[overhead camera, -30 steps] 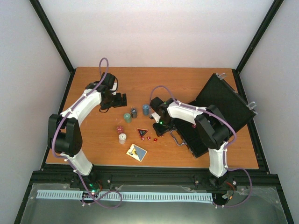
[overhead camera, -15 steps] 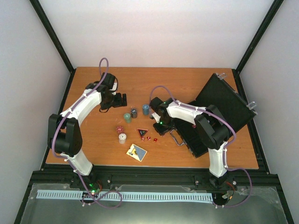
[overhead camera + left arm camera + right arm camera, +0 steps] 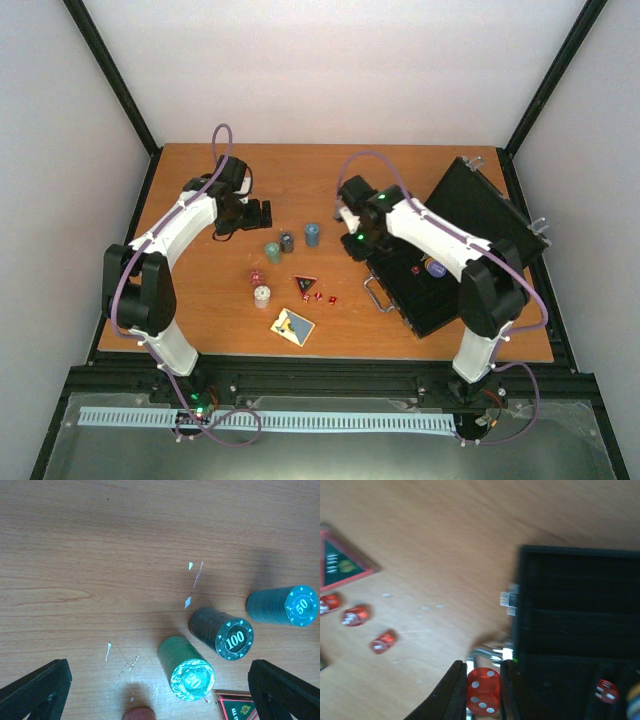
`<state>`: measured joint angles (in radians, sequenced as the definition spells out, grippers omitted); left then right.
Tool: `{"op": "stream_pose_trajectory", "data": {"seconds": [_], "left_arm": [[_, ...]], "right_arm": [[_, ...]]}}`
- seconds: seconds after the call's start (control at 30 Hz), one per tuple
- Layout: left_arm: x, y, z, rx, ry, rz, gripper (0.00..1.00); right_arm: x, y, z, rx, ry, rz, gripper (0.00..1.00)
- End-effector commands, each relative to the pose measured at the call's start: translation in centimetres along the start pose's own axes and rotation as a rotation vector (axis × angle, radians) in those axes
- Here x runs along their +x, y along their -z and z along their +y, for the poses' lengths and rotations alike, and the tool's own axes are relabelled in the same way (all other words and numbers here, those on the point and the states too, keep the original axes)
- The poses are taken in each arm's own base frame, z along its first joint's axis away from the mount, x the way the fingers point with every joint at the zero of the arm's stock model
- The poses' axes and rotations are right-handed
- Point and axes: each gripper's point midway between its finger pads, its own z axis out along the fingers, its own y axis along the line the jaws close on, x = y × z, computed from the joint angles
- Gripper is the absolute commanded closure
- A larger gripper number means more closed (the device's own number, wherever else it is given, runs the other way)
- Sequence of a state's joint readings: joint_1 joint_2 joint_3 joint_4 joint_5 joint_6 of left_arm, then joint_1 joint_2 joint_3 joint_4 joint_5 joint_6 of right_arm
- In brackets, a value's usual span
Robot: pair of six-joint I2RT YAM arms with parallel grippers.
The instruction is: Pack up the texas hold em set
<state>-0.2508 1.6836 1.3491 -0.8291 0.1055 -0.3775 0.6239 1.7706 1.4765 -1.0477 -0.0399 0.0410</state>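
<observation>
The black case (image 3: 405,290) lies open at the right, its lid (image 3: 490,215) raised. Inside it are a red die (image 3: 416,270) and a purple disc (image 3: 436,268). My right gripper (image 3: 484,680) is shut on a red die (image 3: 483,690) above the case's metal handle (image 3: 487,652); in the top view this gripper (image 3: 360,245) hangs at the case's left edge. Three more dice (image 3: 384,641) lie on the table. My left gripper (image 3: 262,214) is open, with nothing between its fingers. In front of it stand green (image 3: 187,670), black (image 3: 222,632) and blue (image 3: 285,605) chip stacks.
A triangular box (image 3: 305,285) lies mid-table, and shows in the right wrist view (image 3: 342,562). Below it is a card deck (image 3: 292,326). A white chip stack (image 3: 262,295) and a red one (image 3: 256,277) stand to the left.
My right gripper has shut on a red die and lifted it from the table, moving back and right to the case's edge. The left arm has not moved.
</observation>
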Motion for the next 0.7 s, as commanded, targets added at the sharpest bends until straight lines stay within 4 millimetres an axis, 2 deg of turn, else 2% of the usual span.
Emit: {"op": "stream_pose_trajectory", "data": {"seconds": [0.0, 0.13, 0.27, 0.5, 0.67], "left_arm": [[-0.4, 0.3, -0.6, 0.028, -0.011, -0.020, 0.00], [-0.4, 0.4, -0.6, 0.028, -0.010, -0.021, 0.00], [-0.5, 0.4, -0.6, 0.027, -0.011, -0.023, 0.00], [-0.4, 0.2, -0.6, 0.026, -0.010, -0.015, 0.00], [-0.5, 0.1, -0.6, 0.026, -0.010, -0.014, 0.00]], "right_arm": [[2.5, -0.3, -6.3, 0.097, -0.105, 0.046, 0.86], [3.5, -1.1, -9.7, 0.153, -0.164, 0.051, 0.86], [4.4, -2.3, -11.5, 0.183, -0.198, 0.069, 0.86], [5.3, -3.8, -13.0, 0.192, -0.230, 0.100, 0.86], [5.5, -4.5, -13.3, 0.179, -0.241, 0.113, 0.86]]}}
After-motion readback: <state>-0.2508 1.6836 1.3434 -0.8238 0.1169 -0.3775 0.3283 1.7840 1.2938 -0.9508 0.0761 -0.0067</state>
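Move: The red die already lying in the open case is about 11 cm to the right of the right gripper, level with it front to back and some 9 cm below; this gripper already holds another red die. The blind buttons lie some 4 cm beyond that die to the right, about 15 cm right of the hand. The case handle is roughly 5 cm back and 4 cm right of the hand. From the left gripper, the die in the case lies about 35 cm right, 7 cm back and 10 cm lower. Keep the right gripper shut on its red die and sweep it quickly to the right, about 12 cm, in over the case tray towards the spot beside the first die and the blind buttons. Ease off partway while sinking some 5 cm and drifting a little forward, turning the wrist about 15 degrees clockwise. ##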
